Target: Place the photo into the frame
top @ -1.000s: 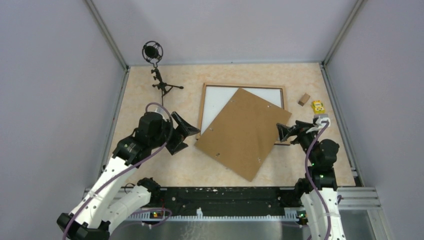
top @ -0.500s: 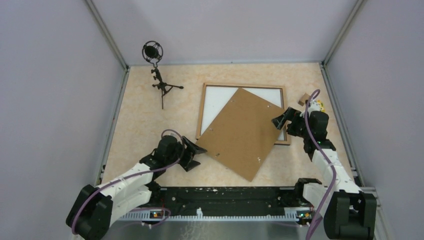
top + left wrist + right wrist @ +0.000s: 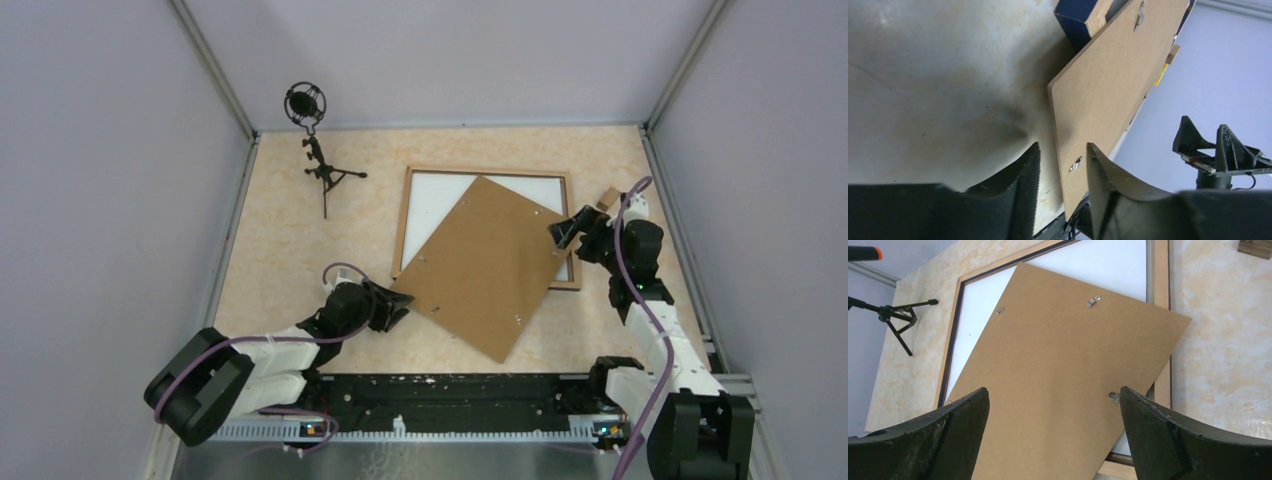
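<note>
The frame (image 3: 487,171) lies flat at the table's back middle, light wood side up, and a white surface (image 3: 435,200) fills its opening. The photo's printed side is out of view. A brown backing board (image 3: 487,265) lies askew across the frame, reaching toward the near edge. My left gripper (image 3: 400,302) is low at the board's left corner. In the left wrist view its fingers (image 3: 1062,150) straddle the board's edge (image 3: 1108,85), with gaps on both sides. My right gripper (image 3: 562,235) hovers wide open over the board's right corner (image 3: 1058,355), beside the frame's right rail (image 3: 1161,275).
A microphone on a small tripod (image 3: 318,150) stands at the back left. A small wooden block (image 3: 607,197) lies right of the frame, behind the right arm. Grey walls enclose the table on three sides. The arms' base rail (image 3: 450,390) runs along the near edge.
The left arm dropped back toward the near edge and brought its narrowing jaws around the board's left corner. The right gripper came down a little over the board's right corner.
</note>
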You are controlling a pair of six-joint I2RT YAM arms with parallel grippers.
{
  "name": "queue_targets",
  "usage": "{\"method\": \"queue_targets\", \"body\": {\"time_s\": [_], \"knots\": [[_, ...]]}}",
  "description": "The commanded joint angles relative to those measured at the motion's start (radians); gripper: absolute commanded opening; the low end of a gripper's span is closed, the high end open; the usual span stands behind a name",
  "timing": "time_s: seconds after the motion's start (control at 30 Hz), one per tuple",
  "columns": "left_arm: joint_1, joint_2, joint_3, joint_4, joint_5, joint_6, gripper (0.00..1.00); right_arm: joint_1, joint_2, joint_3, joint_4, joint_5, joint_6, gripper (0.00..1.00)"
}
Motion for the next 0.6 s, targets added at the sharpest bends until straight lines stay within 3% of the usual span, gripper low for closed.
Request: {"method": "queue_targets", "body": {"time_s": [0.0, 0.27, 0.37, 0.5, 0.57], "knots": [[-0.005, 0.036, 0.002, 0.159, -0.034, 0.037, 0.39, 0.008, -0.006, 0.068, 0.091, 0.027, 0.056, 0.99], [-0.005, 0.100, 0.017, 0.223, -0.049, 0.081, 0.34, 0.007, 0.043, 0.171, 0.179, 0.082, 0.129, 0.99], [-0.005, 0.157, 0.013, 0.290, -0.012, 0.077, 0.23, 0.008, 0.067, 0.211, 0.216, 0.116, 0.158, 0.99], [-0.001, 0.152, 0.033, 0.288, -0.002, 0.149, 0.00, 0.008, 0.134, 0.258, 0.306, 0.161, 0.187, 0.99], [0.007, 0.104, 0.063, 0.194, -0.009, 0.213, 0.00, 0.008, 0.190, 0.305, 0.320, 0.167, 0.173, 0.99]]}}
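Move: The backing board's near-left edge is right at the half-open left fingers, about 2 cm ahead and 1 cm right, level with them. The board's left corner lies some 4 cm ahead and 3 cm left of that hand, and the frame's near-left corner about 5 cm ahead, 2 cm left and 2 cm lower. From the right hand, that near-left edge is roughly 40 cm left, 10 cm back and 12 cm below. Left fingers shut on the board edge, easing forward 1.5 cm; open right hand rises 11 cm, forward 6. ##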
